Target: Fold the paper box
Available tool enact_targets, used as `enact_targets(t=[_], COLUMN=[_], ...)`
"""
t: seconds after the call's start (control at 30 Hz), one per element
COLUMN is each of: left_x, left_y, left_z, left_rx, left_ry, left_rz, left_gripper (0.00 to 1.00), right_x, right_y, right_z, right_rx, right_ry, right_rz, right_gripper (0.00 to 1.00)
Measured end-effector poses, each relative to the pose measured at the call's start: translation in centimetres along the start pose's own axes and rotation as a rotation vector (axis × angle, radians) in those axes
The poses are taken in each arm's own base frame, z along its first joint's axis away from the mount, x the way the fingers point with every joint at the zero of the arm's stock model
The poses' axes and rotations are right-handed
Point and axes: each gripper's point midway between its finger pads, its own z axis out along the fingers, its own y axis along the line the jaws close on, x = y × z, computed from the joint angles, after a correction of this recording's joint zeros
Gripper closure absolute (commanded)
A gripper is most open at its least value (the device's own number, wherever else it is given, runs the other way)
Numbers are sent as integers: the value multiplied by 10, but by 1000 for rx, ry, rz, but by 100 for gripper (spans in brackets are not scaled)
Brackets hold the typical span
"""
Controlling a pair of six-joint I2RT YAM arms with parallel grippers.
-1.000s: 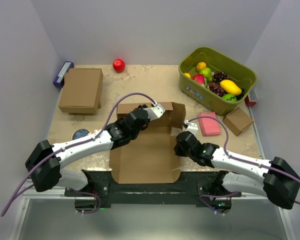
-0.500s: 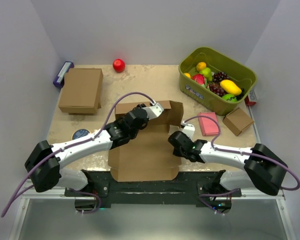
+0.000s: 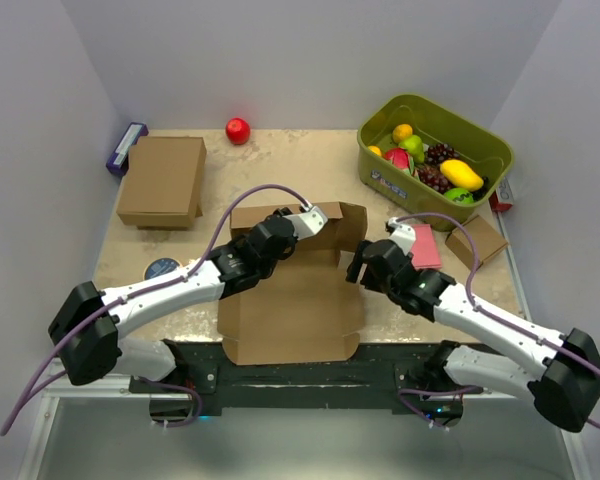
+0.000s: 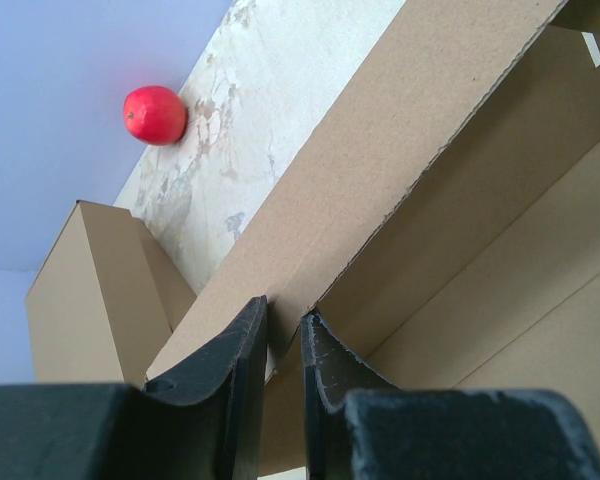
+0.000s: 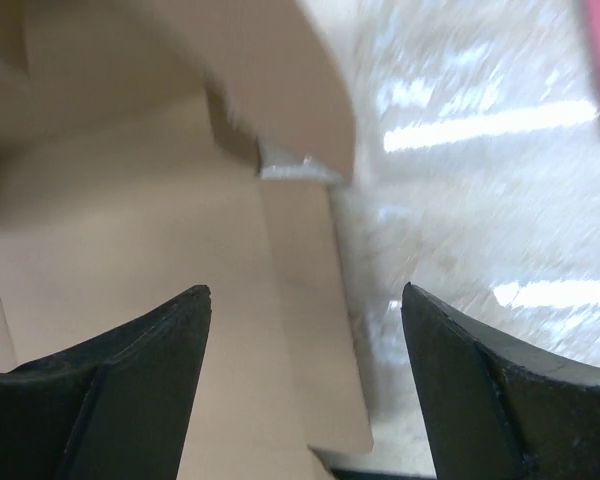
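The paper box [image 3: 290, 310] lies as a brown cardboard sheet in the middle of the table, its back wall and right-hand flap [image 3: 352, 226] standing up. My left gripper [image 3: 318, 217] is shut on the top edge of that back wall. In the left wrist view both black fingers [image 4: 242, 345] pinch the cardboard edge [image 4: 380, 190]. My right gripper [image 3: 357, 262] hovers open over the sheet's right edge. Nothing sits between its fingers [image 5: 180, 330], and below them I see the box floor [image 5: 130, 250] and the blurred raised flap [image 5: 280, 90].
A closed brown box [image 3: 163, 180] stands back left, with a blue item [image 3: 126, 147] beside it and a red ball [image 3: 238, 130] at the back wall. A green bin [image 3: 380, 175] of toy fruit is back right. A pink block [image 3: 420, 247] and small cardboard cube [image 3: 477, 240] lie right of the box.
My right gripper was shut low at the sheet's right edge; it has opened wide and moved up and away from me. The left arm has held still on the back wall.
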Motion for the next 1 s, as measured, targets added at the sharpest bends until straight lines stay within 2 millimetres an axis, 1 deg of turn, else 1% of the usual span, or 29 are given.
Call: enact_targets(t=[0.07, 0.13, 0.23, 0.4, 0.5, 0.53, 0.57, 0.6, 0.63, 0.67, 0.77, 1.0], left_x=[0, 0, 0, 0, 0, 0, 0, 0, 0, 0, 0, 0], left_y=[0, 0, 0, 0, 0, 0, 0, 0, 0, 0, -1, 0], left_z=[0, -1, -1, -1, -1, -1, -1, -1, -1, -1, -1, -1], left_rx=[0, 1, 1, 2, 1, 1, 1, 2, 2, 2, 5, -4], left_ry=[0, 0, 0, 0, -1, -1, -2, -2, -2, -2, -2, 3], left_rz=[-1, -4, -7, -8, -13, -15, -16, -15, -16, -16, -15, -13], left_gripper=[100, 100, 100, 100, 100, 100, 100, 100, 100, 100, 100, 100], right_x=[-16, -23, -24, -27, -31, -33, -34, -34, -35, -37, -46, -53], right_y=[-5, -12, -15, -7, -4, -2, -1, -1, 0, 0, 4, 7], right_z=[2, 7, 19, 43, 54, 58, 60, 62, 63, 63, 59, 44], right_rx=[12, 35, 61, 87, 103, 107, 111, 113, 116, 118, 113, 89], right_ry=[-39, -55, -52, -43, -52, -54, -56, -56, -57, -62, -83, -69], right_rz=[7, -9, -58, -130, -162, -174, -184, -199, -205, -212, -228, -266], right_gripper=[20, 22, 25, 33, 48, 62, 67, 75, 86, 90, 97, 99])
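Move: The right hand, open, has the right side flap of the box's raised back wall about 8 cm straight ahead, its middle a couple of centimetres higher. The back wall's middle is some 10 cm ahead and 13 cm left of the hand; the pink box sits about 4 cm ahead and 16 cm right, some 9 cm lower. From the left hand, that flap lies about 14 cm right, 2 cm back and 5 cm lower. The right fingers come to pinch the near edge of the side flap: the hand reaches about 7 cm forward, first edging left, then dipping as it comes back in line, rolls some 15 degrees with its left side going down, and shuts from wide open. It then rises 2–3 cm with the flap between the fingers. The left hand stays put, still gripping the back wall's rim. ##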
